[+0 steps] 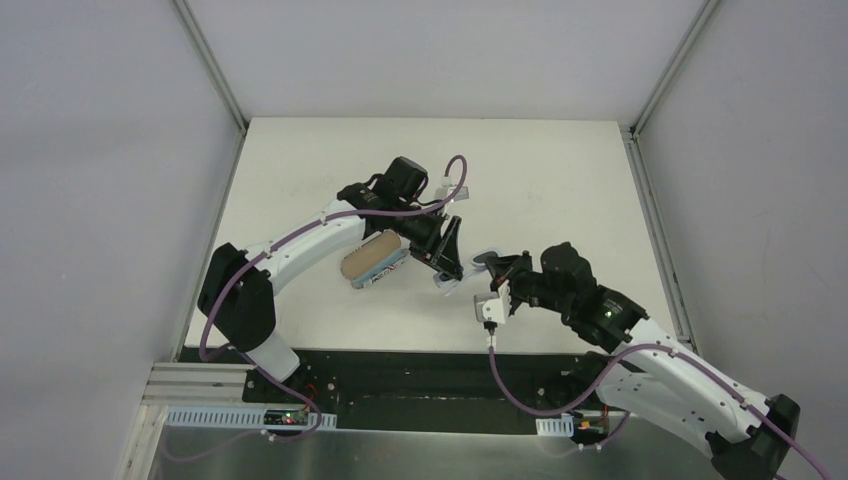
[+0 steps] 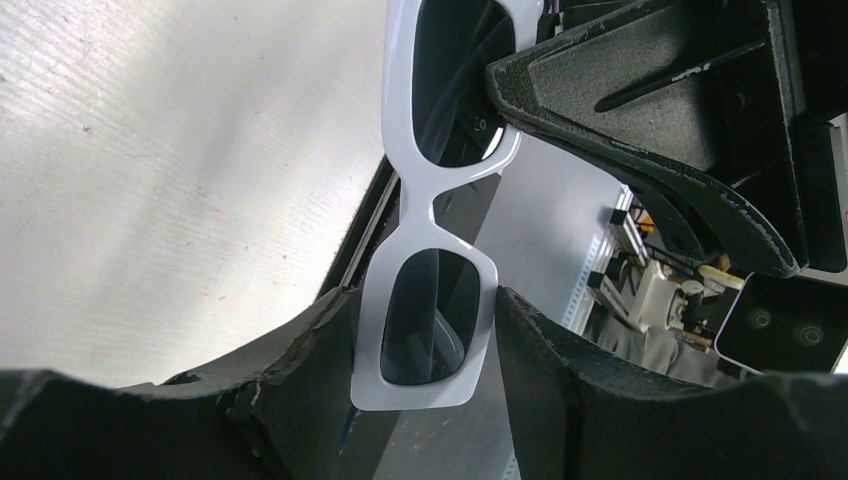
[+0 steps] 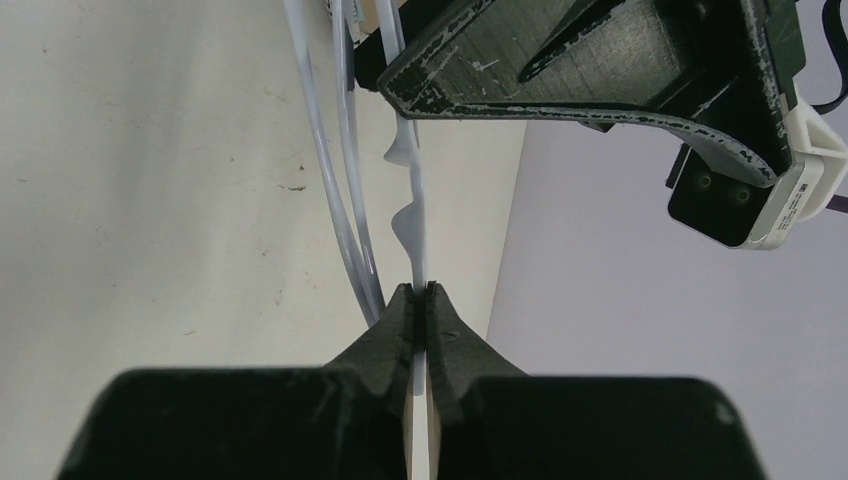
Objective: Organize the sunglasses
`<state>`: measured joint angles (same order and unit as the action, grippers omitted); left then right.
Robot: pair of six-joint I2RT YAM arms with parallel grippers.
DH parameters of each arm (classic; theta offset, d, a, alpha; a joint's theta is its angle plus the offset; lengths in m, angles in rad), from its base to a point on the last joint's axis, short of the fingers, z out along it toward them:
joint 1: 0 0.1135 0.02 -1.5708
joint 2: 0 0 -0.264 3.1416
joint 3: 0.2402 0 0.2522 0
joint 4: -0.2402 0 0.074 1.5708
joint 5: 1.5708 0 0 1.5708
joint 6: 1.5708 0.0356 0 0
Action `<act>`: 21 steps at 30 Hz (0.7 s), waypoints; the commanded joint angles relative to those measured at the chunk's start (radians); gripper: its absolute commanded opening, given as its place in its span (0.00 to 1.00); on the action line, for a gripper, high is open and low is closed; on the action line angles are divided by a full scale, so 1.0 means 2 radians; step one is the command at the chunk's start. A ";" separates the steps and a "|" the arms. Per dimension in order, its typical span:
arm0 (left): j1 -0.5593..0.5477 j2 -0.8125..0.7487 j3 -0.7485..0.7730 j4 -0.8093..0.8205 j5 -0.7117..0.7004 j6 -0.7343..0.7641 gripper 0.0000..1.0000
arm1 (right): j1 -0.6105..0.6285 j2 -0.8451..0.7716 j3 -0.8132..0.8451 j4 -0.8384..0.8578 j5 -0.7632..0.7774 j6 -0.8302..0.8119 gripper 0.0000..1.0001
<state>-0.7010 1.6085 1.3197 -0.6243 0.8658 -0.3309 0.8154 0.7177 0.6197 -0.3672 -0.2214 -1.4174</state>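
The sunglasses, white frame with dark rectangular lenses, hang above the table between my two grippers. In the left wrist view the sunglasses stand on end. My left gripper has one lens rim between its fingers, which have not yet closed on it. The right gripper's finger presses on the other lens. In the right wrist view my right gripper is shut on the frame, seen edge-on. The slim temple arms curve beside it. In the top view the left gripper and right gripper face each other.
An oblong case, tan on top, lies on the white table just left of the left gripper, under that arm's wrist. Grey walls enclose the table on three sides. The black base plate lies at the near edge.
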 commanded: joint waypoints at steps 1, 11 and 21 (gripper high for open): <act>-0.004 -0.003 0.018 0.000 0.009 0.022 0.55 | 0.005 0.009 0.034 0.000 -0.008 0.014 0.00; -0.006 0.003 0.017 -0.006 0.013 0.027 0.46 | 0.008 0.013 0.035 -0.003 -0.006 0.011 0.00; -0.002 -0.007 0.016 -0.017 -0.032 0.034 0.28 | 0.009 0.033 0.063 -0.052 0.002 0.038 0.49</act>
<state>-0.7074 1.6184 1.3216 -0.6514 0.8635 -0.2951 0.8288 0.7601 0.6514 -0.4026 -0.2146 -1.3769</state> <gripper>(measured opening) 0.476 0.377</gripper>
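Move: The sunglasses hang between the two hands. Their middle is about 3 cm to the right of the left hand and 2 cm ahead of it, level with its pads; from the right hand it is roughly 3 cm left and 2 cm back, also level. The open glasses case lies on the table, some 13 cm ahead of the left hand, 19 cm to its left and 17 cm down; from the right hand it is about 10 cm ahead, 27 cm left and 17 cm down. The sunglasses change hands nearly on the spot. The left fingers, already around one lens end, close slightly onto the rim with rising effort while that hand eases down and back about half a centimetre. Then the right fingers, shut on the other end of the frame, open to over a third and let go, that hand sinking about half a centimetre. ##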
